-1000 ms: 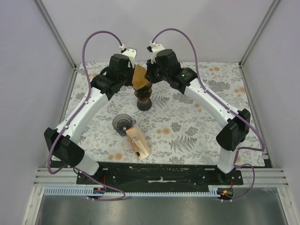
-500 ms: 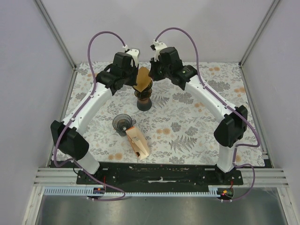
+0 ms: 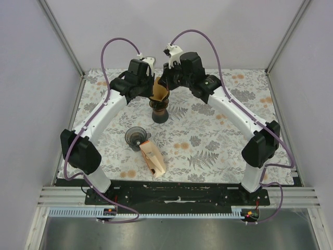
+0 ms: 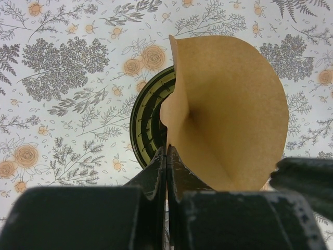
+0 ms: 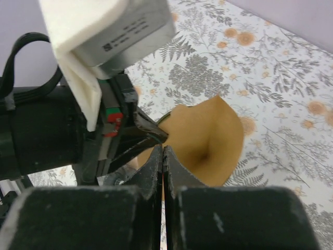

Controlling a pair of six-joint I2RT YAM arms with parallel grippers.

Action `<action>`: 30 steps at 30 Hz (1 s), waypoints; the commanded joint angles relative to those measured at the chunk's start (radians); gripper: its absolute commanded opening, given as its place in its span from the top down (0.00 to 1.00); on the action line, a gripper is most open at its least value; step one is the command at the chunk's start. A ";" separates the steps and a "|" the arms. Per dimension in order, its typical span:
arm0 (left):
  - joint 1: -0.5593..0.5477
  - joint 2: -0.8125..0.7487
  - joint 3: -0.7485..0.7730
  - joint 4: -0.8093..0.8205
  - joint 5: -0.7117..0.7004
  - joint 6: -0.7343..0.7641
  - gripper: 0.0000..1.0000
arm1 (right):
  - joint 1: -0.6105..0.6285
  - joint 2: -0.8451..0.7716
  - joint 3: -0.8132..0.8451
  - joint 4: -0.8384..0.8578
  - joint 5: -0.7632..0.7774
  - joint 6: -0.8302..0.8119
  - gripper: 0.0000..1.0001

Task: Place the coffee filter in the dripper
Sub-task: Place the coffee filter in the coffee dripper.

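Note:
The brown paper coffee filter [image 3: 159, 90] is spread into a cone and sits tip-down in the mouth of the dark ribbed dripper [image 3: 159, 108] at the back middle of the table. My left gripper [image 3: 152, 87] is shut on the filter's left rim. In the left wrist view its jaws [image 4: 166, 151] pinch the paper edge of the filter [image 4: 229, 109] beside the dripper's green-black ribs [image 4: 147, 122]. My right gripper [image 3: 166, 85] is shut just above the filter's right side, holding nothing [image 5: 208, 140], with its tips [image 5: 163, 149] meeting near the left gripper's fingers [image 5: 153, 134].
A clear glass jug with a handle [image 3: 136, 136] stands in front of the arms' work spot. A tan stack of filters in a holder [image 3: 153, 159] lies just beyond it toward the near edge. White walls and metal frame posts close in the floral table [image 3: 218, 140].
The filter has sunk lower into the dripper and opened wider. The right gripper's jaws went from slightly apart to shut. The left wrist shifted a little to the right.

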 commanded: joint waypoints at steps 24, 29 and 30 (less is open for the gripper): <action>0.075 -0.060 0.058 0.014 0.047 -0.039 0.47 | 0.048 0.385 0.408 -0.327 0.136 -0.014 1.00; 0.086 -0.040 0.035 0.023 0.067 -0.042 0.45 | 0.058 0.422 0.448 -0.352 0.165 -0.031 1.00; 0.087 -0.035 0.032 0.025 0.067 -0.042 0.45 | 0.061 0.426 0.453 -0.356 0.170 -0.038 1.00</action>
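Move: The left gripper already pinches the near-left edge of the coffee filter, whose middle lies about 3 cm to its right, 2 cm ahead and a little below. The dripper is some 3 cm ahead, 3 cm right and 8 cm below, and a glass jug 6 cm back, 7 cm left and 19 cm below. From the right hand, closed and above the filter, the filter is about level fore and aft, 1 cm left and 9 cm down; the dripper is 1 cm ahead, 1 cm left and 15 cm down. Drive the right gripper's shut fingers down about 11 cm into the filter's open mouth, drifting some 3 cm forward and 3 cm left and tipping them roughly 20 degrees further downward. Hold the left gripper on the edge at first; once the right is down inside, open it about halfway to release the paper and ease it some 3 cm left, slightly up and forward. ##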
